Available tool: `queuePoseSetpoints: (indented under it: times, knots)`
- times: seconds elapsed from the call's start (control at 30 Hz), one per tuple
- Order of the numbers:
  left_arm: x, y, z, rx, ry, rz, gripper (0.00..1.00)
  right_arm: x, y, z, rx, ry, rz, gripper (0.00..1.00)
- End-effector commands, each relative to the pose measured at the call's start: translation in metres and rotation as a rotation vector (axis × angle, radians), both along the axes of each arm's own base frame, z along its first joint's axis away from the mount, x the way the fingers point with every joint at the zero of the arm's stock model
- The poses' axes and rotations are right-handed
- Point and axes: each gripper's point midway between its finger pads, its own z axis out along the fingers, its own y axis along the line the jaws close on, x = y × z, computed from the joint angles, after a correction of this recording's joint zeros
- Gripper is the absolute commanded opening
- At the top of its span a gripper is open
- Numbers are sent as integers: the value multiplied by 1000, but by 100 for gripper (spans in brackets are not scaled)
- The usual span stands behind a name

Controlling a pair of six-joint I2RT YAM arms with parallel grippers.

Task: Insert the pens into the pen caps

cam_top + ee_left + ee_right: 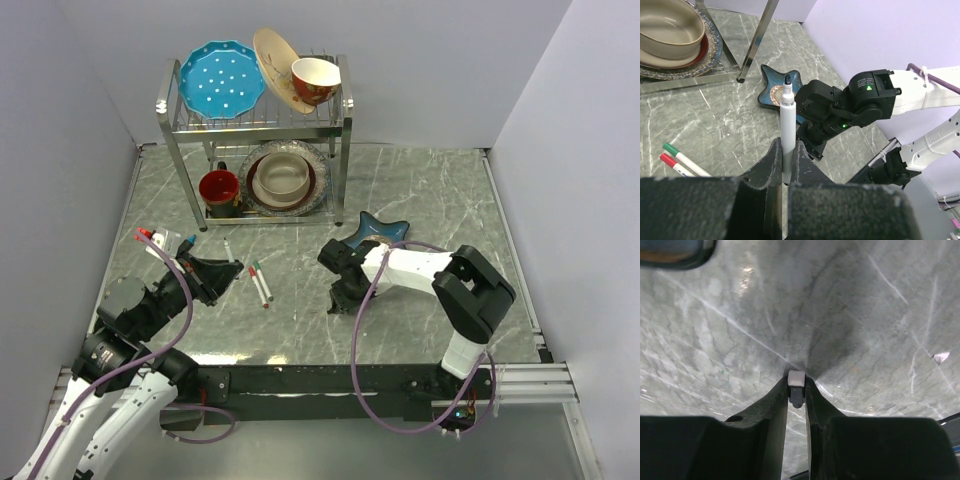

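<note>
My left gripper is shut on a slim white pen. The pen stands up out of the jaws, its bare black tip pointing up. My right gripper is down at the marble table, its fingertips closed on a tiny pen cap that is pale at one end and dark at the other. From above, the right gripper sits mid-table and the left gripper to its left. Two capped pens, one red and one green, lie between them.
A blue star-shaped dish lies just behind the right gripper. A metal dish rack at the back holds plates and a bowl above, with a red mug and stacked bowls beneath.
</note>
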Motion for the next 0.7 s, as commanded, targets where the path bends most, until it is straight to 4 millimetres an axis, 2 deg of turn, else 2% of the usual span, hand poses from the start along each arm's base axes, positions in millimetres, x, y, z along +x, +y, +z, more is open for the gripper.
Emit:
queuePoseSetpoints:
  times: [0.0,0.07,0.1,0.17,0.2,0.23,0.27,0.3,0.33,0.37,0.4,0.43,0.47,0.53,0.6,0.67]
  knots:
    - [0,-4,6,0,-34,-26,1,14,-18,18,-147,-87,144,0]
    - [0,-9,4,5,-21,-52,1,23,-22,39,-197,-154,214,0]
    - [-1,-12,3,7,-17,-67,1,27,-19,60,-198,-202,241,0]
    - [-2,-19,-1,14,2,-110,1,32,-21,81,-206,-273,298,0]
    - [-3,-22,-1,13,5,-126,1,40,-19,103,-173,-369,306,0]
    - [-2,-26,-4,15,25,-144,1,43,-17,114,-160,-424,376,0]
    - [-2,-29,-5,15,34,-161,1,47,-16,140,-109,-524,398,0]
    - [-4,-36,-9,19,51,-208,1,57,-6,153,-59,-628,417,0]
    - [-5,-39,-12,20,64,-229,1,60,-4,168,-63,-717,548,0]
    - [-6,-43,-14,24,76,-249,1,60,-3,200,-16,-848,599,0]
    - [-7,-48,-20,31,100,-286,1,67,10,219,39,-995,641,0]
    - [-6,-50,-21,32,106,-297,1,58,19,233,64,-1094,810,0]
    - [-6,-53,-23,36,114,-309,1,50,17,262,108,-1231,840,0]
    - [-6,-60,-27,42,133,-355,1,37,28,288,171,-1425,954,0]
    - [-3,-66,-33,52,159,-387,1,30,29,322,197,-1557,986,0]
    - [-8,-73,-32,49,159,-445,1,21,40,333,214,-1602,1109,0]
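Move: The black-tipped pen I hold upright in my left hand has its tip some 37 cm above, 18 cm left and 3 cm back from my right hand, which already has the pen cap at table level. From my left hand that cap lies about 18 cm right, 3 cm ahead and 29 cm down. The red pen lies about 4 cm ahead and 17 cm left of my right hand, the green pen 5 cm ahead and 16 cm left, the star dish 15 cm ahead and 9 cm right. Keeping the cap pinched, I lift my right hand off the table fast, about 27 cm up, swinging its fingers through roughly 90 degrees from straight down to nearly level, pointing forward-left. My left hand keeps its hold on the pen and comes to meet it, some 6 cm right and 4 cm down, turning clockwise and tipping slightly down. ##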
